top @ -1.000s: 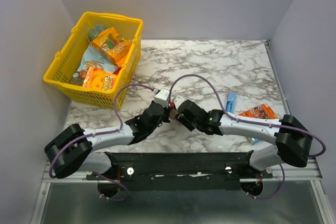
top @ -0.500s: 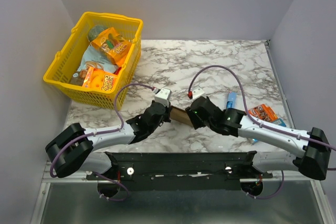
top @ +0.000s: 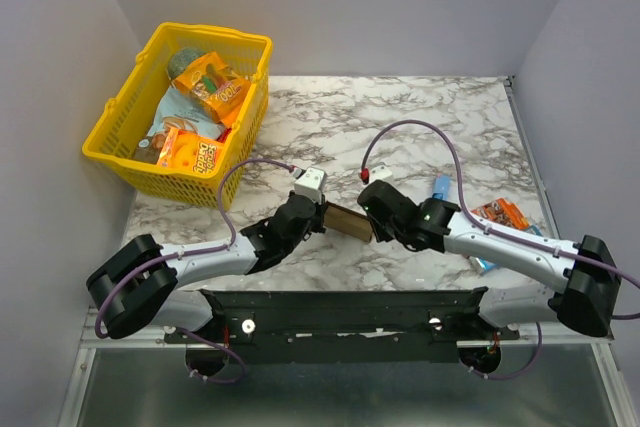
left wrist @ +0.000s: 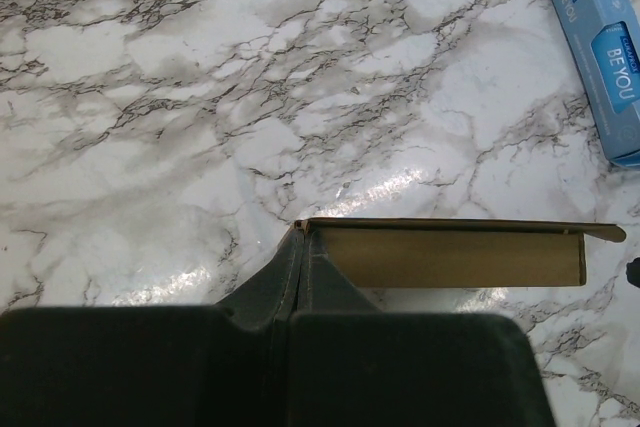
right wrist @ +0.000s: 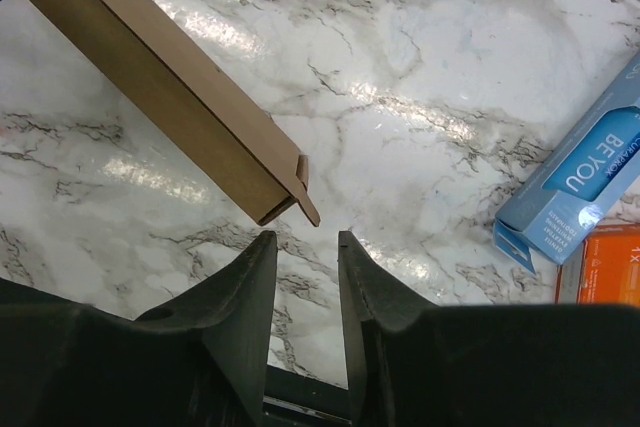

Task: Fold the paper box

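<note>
The paper box (left wrist: 450, 257) is an opened-up brown cardboard sleeve, held level above the marble table. My left gripper (left wrist: 300, 235) is shut on its left end, fingers pressed together on the cardboard edge. From the top view the box (top: 348, 221) bridges the left gripper (top: 322, 215) and the right gripper (top: 373, 230). In the right wrist view the box (right wrist: 170, 87) runs in from the upper left, and its small end flap hangs just beyond my right gripper (right wrist: 306, 239). That gripper is open, and nothing lies between its fingers.
A yellow basket (top: 120, 137) with snack packets stands at the back left. A slim blue packet (top: 440, 187) (right wrist: 575, 182) lies to the right of the grippers. An orange snack packet (top: 495, 214) (right wrist: 605, 267) lies beside it, near the right arm.
The right arm has stretched out to the right, and its gripper has drawn back off the box's end. Its jaws opened wide, then narrowed. The left arm has stayed still.
</note>
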You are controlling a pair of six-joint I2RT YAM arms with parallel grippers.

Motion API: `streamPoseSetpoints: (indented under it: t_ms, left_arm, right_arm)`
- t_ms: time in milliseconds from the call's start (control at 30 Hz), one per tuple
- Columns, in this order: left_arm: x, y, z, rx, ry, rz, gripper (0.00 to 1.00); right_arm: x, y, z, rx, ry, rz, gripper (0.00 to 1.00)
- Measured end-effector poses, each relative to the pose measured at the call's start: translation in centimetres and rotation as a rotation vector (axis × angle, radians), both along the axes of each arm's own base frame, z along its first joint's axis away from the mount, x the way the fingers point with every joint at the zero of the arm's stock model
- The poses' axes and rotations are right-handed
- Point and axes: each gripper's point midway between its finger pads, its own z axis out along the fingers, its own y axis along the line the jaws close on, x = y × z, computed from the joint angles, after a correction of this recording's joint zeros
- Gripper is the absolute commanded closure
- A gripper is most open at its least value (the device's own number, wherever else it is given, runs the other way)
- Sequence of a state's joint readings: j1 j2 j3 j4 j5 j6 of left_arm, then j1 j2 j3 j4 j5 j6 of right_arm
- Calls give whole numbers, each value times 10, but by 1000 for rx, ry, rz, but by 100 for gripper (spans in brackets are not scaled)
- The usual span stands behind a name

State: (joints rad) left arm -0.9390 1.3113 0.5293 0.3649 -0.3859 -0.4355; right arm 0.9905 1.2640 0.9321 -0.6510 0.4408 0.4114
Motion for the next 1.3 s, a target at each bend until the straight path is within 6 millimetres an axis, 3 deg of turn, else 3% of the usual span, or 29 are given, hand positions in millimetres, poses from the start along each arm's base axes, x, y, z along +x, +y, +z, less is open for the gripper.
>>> streamPoseSetpoints:
  t_ms: [167,267,467,867,1300]
  left_arm:
    - [0,0,0,0,0,0,100]
    - [0,0,0,0,0,0,100]
    - [0,0,0,0,0,-1,100]
    - [-1,-1,0,1,0,-1,100]
    - [0,-1,-1,11,-8,16,100]
  right_arm:
    - [5,1,-3,-25,5,4,65]
    - [6,-1,-5,-43,9,10,74]
    - [8,0,-11,-69,18,18,78]
    - [10,5,-9,-48,15,21,99]
    - [20,6,-8,88,83,-131,99]
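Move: The small end flap on the paper box's right end is about 2 cm ahead of the right fingertips, 1 cm to their left and 1 cm below. The middle of the box lies some 4 cm ahead and 6 cm left, about 1 cm below; the blue carton is 9 cm ahead and 16 cm right, 10 cm lower on the table. From the left hand, which pinches the box's other end, that flap is roughly 11 cm right and 4 cm back, about level. Keep the left gripper shut on its end of the paper box and hold it still. Ease the right gripper forward and about 1 cm down to the flap end while closing its part-open fingers fully, then, with the fingers shut against that corner, push forward about another centimetre, turning the wrist clockwise some 10 degrees. ##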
